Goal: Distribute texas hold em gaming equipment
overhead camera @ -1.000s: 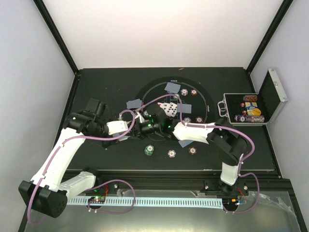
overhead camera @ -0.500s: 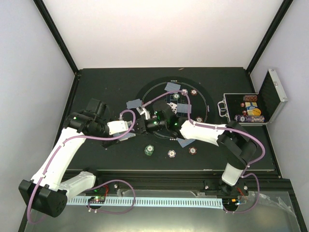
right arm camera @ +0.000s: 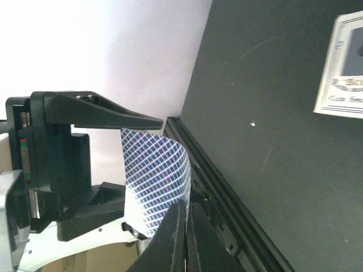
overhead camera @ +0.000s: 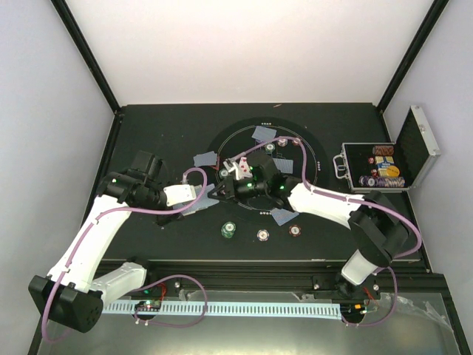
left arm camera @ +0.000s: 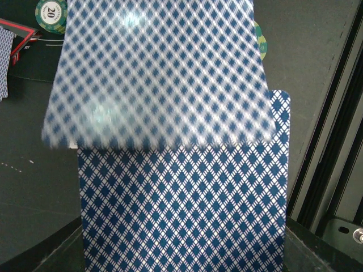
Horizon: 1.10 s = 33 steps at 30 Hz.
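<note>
My left gripper (overhead camera: 220, 191) is shut on a deck of blue-patterned playing cards (left arm camera: 181, 209) at the round mat's left edge; the deck hides its fingers in the left wrist view. The top card (left arm camera: 159, 73) is lifted and blurred. My right gripper (overhead camera: 238, 176) meets the left one, and its fingertips (right arm camera: 185, 207) are shut on that card (right arm camera: 156, 175), which bends between them. Small overlapping sets of cards lie face down at the top (overhead camera: 264, 134), left (overhead camera: 205, 159) and bottom (overhead camera: 284, 216) of the mat. Green (overhead camera: 228, 230), white (overhead camera: 262, 234) and brown-red (overhead camera: 295, 230) chips sit in front.
The black mat (overhead camera: 316, 159) also carries chips near its top (overhead camera: 296, 140). An open silver case (overhead camera: 373, 168) with chips stands at the right. In the left wrist view a green chip (left arm camera: 51, 8) and a red triangle marker (left arm camera: 17, 31) show behind the deck.
My right arm has moved slightly right beside the left gripper, and its jaws have closed on the deck's top card. The left arm has stayed put.
</note>
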Each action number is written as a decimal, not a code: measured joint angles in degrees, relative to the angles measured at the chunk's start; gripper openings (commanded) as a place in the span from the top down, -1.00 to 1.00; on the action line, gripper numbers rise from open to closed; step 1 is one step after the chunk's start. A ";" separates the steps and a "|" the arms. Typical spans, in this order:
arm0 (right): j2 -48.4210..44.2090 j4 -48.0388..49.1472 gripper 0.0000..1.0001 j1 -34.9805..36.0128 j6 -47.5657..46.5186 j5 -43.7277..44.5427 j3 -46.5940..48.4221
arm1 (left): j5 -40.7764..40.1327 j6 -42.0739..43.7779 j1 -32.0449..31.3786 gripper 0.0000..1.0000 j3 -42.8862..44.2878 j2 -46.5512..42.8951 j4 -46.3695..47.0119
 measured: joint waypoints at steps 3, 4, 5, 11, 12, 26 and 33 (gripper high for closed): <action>-1.46 -1.22 0.98 -1.68 -0.48 0.31 -1.84 | 0.00 0.02 0.00 0.97 -0.02 0.00 0.02; -2.01 -1.68 0.98 -2.40 -0.61 0.28 -2.56 | 0.00 0.02 0.00 0.97 0.00 0.00 0.02; -2.56 -2.05 0.98 -3.06 -0.63 0.31 -3.15 | 0.00 0.02 0.00 0.97 0.00 0.00 0.04; -6.51 -5.05 0.98 -10.43 -2.47 -0.92 -5.90 | -0.07 0.02 0.00 0.97 -0.02 0.00 0.28; -7.02 -5.86 0.98 -12.44 -3.34 -1.31 -5.90 | -0.26 0.00 0.00 0.97 -0.13 0.02 0.63; 3.23 -23.39 0.98 -41.22 -20.15 -0.48 2.01 | -3.76 2.21 16.41 0.97 -7.43 11.52 13.66; 13.64 -28.17 0.98 -45.20 -24.44 1.55 7.78 | -5.33 3.19 17.99 0.97 -11.23 16.57 19.80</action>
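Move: My right hand pinches a card just off the deck; the face-down pile it heads for lies about 21 cm ahead, 23 cm right and 19 cm below. The face-up cards lie some 11 cm left of that pile; a chip stack sits roughly 7 cm right of it and 8 cm nearer. From my left hand, holding the deck, the card box lies about 12 cm ahead and 17 cm below, the green chip stack roughly 10 cm right. I keep the card pinched in my right hand and sweep it away from the deck, about 28 cm right and 20 cm forward, sinking ever faster to 13 cm lower at the face-down pile; the wrist swings some 35 degrees clockwise and the fingers dip. Partway through, my left hand starts down about 10 cm with the deck, also left and forward, its grip unchanged. ##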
